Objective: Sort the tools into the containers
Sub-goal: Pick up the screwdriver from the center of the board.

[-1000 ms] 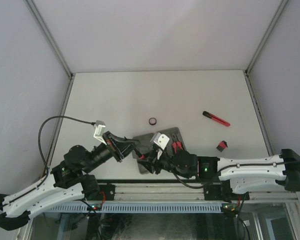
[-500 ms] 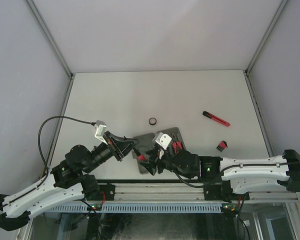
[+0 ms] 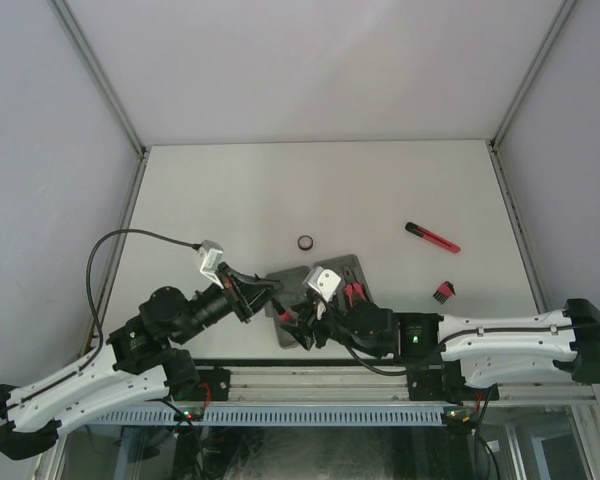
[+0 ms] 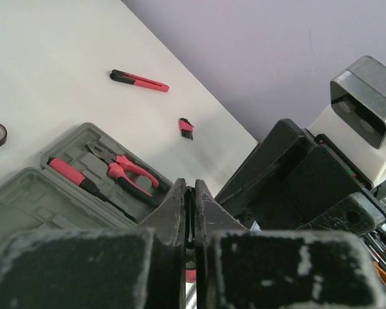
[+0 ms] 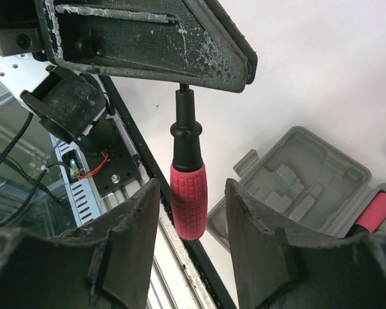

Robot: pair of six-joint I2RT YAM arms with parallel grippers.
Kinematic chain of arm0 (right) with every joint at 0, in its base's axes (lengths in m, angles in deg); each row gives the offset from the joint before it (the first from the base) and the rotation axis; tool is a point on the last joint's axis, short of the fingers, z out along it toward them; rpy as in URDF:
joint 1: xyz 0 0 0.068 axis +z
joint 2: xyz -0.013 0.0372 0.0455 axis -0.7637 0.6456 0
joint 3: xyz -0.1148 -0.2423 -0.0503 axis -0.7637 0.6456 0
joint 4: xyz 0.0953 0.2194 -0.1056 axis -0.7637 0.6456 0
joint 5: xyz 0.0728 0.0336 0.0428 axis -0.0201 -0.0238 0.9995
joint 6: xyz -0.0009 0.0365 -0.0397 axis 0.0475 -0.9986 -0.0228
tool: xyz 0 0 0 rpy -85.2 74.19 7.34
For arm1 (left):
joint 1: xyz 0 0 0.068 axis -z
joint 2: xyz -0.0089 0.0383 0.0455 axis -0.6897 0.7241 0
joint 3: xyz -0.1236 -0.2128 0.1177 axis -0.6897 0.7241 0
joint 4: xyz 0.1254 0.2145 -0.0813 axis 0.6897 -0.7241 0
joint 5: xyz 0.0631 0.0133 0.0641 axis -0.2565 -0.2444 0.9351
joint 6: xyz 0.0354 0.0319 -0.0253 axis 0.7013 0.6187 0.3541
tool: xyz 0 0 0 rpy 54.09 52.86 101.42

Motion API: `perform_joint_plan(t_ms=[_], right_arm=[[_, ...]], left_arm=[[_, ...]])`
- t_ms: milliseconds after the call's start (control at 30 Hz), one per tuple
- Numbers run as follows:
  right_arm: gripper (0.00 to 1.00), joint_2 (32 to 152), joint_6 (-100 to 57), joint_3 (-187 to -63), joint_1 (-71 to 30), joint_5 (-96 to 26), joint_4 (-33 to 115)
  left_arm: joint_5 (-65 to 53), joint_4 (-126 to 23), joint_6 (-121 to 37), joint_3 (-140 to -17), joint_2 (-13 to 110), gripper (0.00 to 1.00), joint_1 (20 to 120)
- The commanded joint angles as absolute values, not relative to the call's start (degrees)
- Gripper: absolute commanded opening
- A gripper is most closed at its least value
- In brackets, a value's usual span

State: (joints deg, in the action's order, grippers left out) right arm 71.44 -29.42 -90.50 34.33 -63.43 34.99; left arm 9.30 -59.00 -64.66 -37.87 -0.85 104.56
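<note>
My left gripper point(image 3: 272, 291) is shut on the thin black shaft of a red-handled screwdriver point(image 5: 188, 193), which hangs above the table's near edge. In the left wrist view the fingers point(image 4: 174, 209) are pressed together on the shaft. My right gripper point(image 5: 192, 190) is open, with the red handle between its fingers and a gap on each side. The grey case point(image 3: 315, 300) lies open beside both grippers. It holds red-handled pliers point(image 4: 123, 170) and a second screwdriver point(image 4: 71, 174). The slim red-black stick tool point(image 3: 432, 237), the comb-like piece point(image 3: 442, 291) and the black ring point(image 3: 305, 242) lie on the table.
The table's metal front rail point(image 3: 320, 378) runs just under the grippers. The two arms nearly touch over the case's near left corner. White enclosure walls with metal posts point(image 3: 100, 80) bound the table at the back and sides.
My left wrist has shifted slightly right. The right gripper has edged left, and the red handle now shows between its fingers.
</note>
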Motion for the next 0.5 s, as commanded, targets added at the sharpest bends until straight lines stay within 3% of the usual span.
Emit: perform_joint_plan(t_ms=[0,200,367,467], right_arm=[[0.43,72.0,-28.4,-93.0,34.8,-64.4,33.1],[0.38,72.9,-28.6,-93.0,34.8,-64.9,33.6],[0.25,72.7,-29.5,-93.1,34.8,-66.4,34.0],[0.14,72.4,-30.8,-93.0,34.8,-69.1,34.8]], left_arm=[[8.3,-57.1,-64.5,-38.9,-0.8,0.0,104.3],[8.0,-57.1,-64.6,-38.9,-0.8,0.0,104.3],[7.9,-57.2,-64.6,-38.8,-0.6,0.0,104.3],[7.9,-57.5,-64.6,-38.9,-0.6,0.12,104.3]])
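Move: The screwdriver hangs from the closed left fingers by its shaft, and its red handle is already between the open right fingers, about level with that hand's point. From the left hand, the handle is some 4 cm back, 2 cm to the right and 6 cm lower. About 19 cm below the right hand, the toolbox's empty half lies roughly 7 cm ahead and 1 cm left, and its filled half 12 cm ahead and 14 cm right. The right hand, fingers straddling the red handle, sinks about 1 cm with hardly any sideways travel and closes its half-open fingers to roughly a quarter open, until a finger meets the handle on either side and pinches it. Meanwhile the left hand stays in place above and keeps its pinch on the shaft, holding the screwdriver steady for the other hand's grip. ##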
